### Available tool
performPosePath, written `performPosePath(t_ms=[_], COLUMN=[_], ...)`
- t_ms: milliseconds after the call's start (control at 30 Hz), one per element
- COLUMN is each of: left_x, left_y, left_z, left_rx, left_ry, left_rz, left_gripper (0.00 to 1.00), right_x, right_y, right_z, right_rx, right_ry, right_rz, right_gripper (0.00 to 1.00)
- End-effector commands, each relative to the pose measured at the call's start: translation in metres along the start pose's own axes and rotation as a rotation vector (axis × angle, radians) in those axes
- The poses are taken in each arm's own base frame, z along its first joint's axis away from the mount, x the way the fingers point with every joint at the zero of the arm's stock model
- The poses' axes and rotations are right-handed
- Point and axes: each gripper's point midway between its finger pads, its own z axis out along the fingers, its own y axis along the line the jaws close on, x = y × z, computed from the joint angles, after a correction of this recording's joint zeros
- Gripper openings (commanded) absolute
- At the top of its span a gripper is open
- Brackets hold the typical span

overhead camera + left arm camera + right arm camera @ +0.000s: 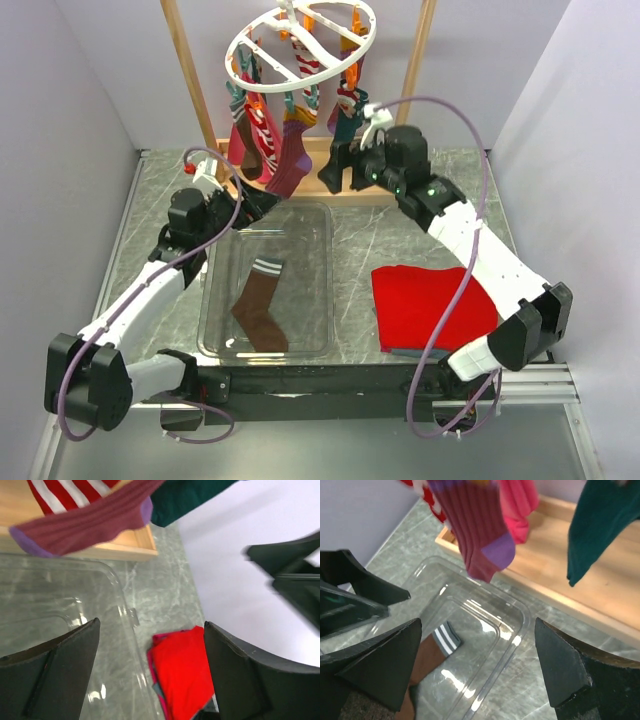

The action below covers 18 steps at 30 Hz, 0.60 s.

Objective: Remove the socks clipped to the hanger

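Note:
A round white hanger holds several clipped socks: a red-and-white striped one, a magenta-purple one, a dark teal one. A brown sock with white bands lies in the clear tray. My left gripper is open just below the magenta-purple sock, with nothing between its fingers. To the right of that sock, under the teal sock, my right gripper also stands open and empty. The brown sock shows beneath it.
A wooden frame with a flat base carries the hanger at the back. A pink cloth hangs behind the socks. A red folded cloth lies right of the tray. Grey walls close in on both sides.

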Motion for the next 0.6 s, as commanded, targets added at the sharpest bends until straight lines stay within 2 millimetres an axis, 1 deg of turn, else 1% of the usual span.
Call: performPosePath(t_ms=[0,33,67,100,133,200,233,300,333,367,400,433,467,500,533,567], left_x=[-0.003,-0.004,-0.004,-0.003,-0.005,-0.004,-0.003,0.000,0.001,0.006,0.009,0.010,0.013,0.015,0.014,0.017], left_y=[-0.026,-0.030,-0.031,-0.032,-0.037,-0.040,-0.042,-0.041,-0.042,-0.041,-0.039,-0.041,-0.041,-0.040,-0.042,-0.040], left_z=[-0.014,-0.019,-0.021,-0.024,-0.029,-0.035,-0.039,-0.042,-0.045,-0.047,-0.048,-0.051,-0.053,-0.055,-0.058,-0.059], left_rx=[0.119,0.125,0.129,0.130,0.140,0.150,0.152,0.143,0.145,0.141,0.138,0.145,0.146,0.145,0.149,0.139], left_ry=[-0.038,-0.044,-0.046,-0.047,-0.059,-0.059,-0.055,-0.046,-0.044,-0.026,-0.019,-0.017,-0.008,-0.003,-0.008,0.001], left_rz=[-0.037,-0.035,-0.038,-0.044,-0.042,-0.044,-0.043,-0.040,-0.039,-0.042,-0.042,-0.041,-0.044,-0.043,-0.038,-0.040], left_gripper=[0.89,0.89,0.89,0.89,0.89,0.89,0.89,0.89,0.89,0.89,0.89,0.89,0.89,0.89,0.89,0.89], right_x=[-0.006,-0.020,0.000,0.005,0.014,0.020,0.027,0.035,0.049,0.045,0.048,0.059,0.054,0.062,0.056,0.056], right_y=[0.024,0.029,0.026,0.030,0.030,0.034,0.032,0.028,0.023,0.024,0.025,0.021,0.024,0.021,0.022,0.020], right_z=[0.000,0.003,0.011,0.015,0.025,0.037,0.050,0.064,0.078,0.082,0.088,0.101,0.106,0.116,0.121,0.125], right_rx=[-0.135,-0.164,-0.163,-0.183,-0.193,-0.214,-0.215,-0.204,-0.196,-0.206,-0.215,-0.217,-0.232,-0.227,-0.227,-0.221], right_ry=[-0.163,-0.254,-0.238,-0.246,-0.240,-0.281,-0.284,-0.280,-0.257,-0.285,-0.280,-0.258,-0.264,-0.243,-0.259,-0.258], right_rz=[0.021,0.017,0.035,0.056,0.067,0.081,0.082,0.100,0.108,0.101,0.097,0.096,0.085,0.089,0.087,0.087], right_gripper=[1.00,1.00,1.00,1.00,1.00,1.00,1.00,1.00,1.00,1.00,1.00,1.00,1.00,1.00,1.00,1.00])
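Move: The purple sock, still clipped to the hanger, has its middle about 12 cm ahead of the right hand, 8 cm to its left and 7 cm below. From the right hand, the green sock hangs some 15 cm ahead, 4 cm right and slightly lower, the red striped sock about 15 cm ahead, 13 cm left and 6 cm down. From the left hand, the purple sock is roughly 10 cm ahead, 2 cm right and slightly higher. The right hand, empty and wide open, drops about 13 cm, at first almost straight down, then swings left some 8 cm and slightly forward to bring its fingers towards the toe of the hanging purple sock, rolling a little so its left side rises. Meanwhile the left hand, also still open and empty, backs away from the socks about 5 cm and rises some 3 cm, making room. ##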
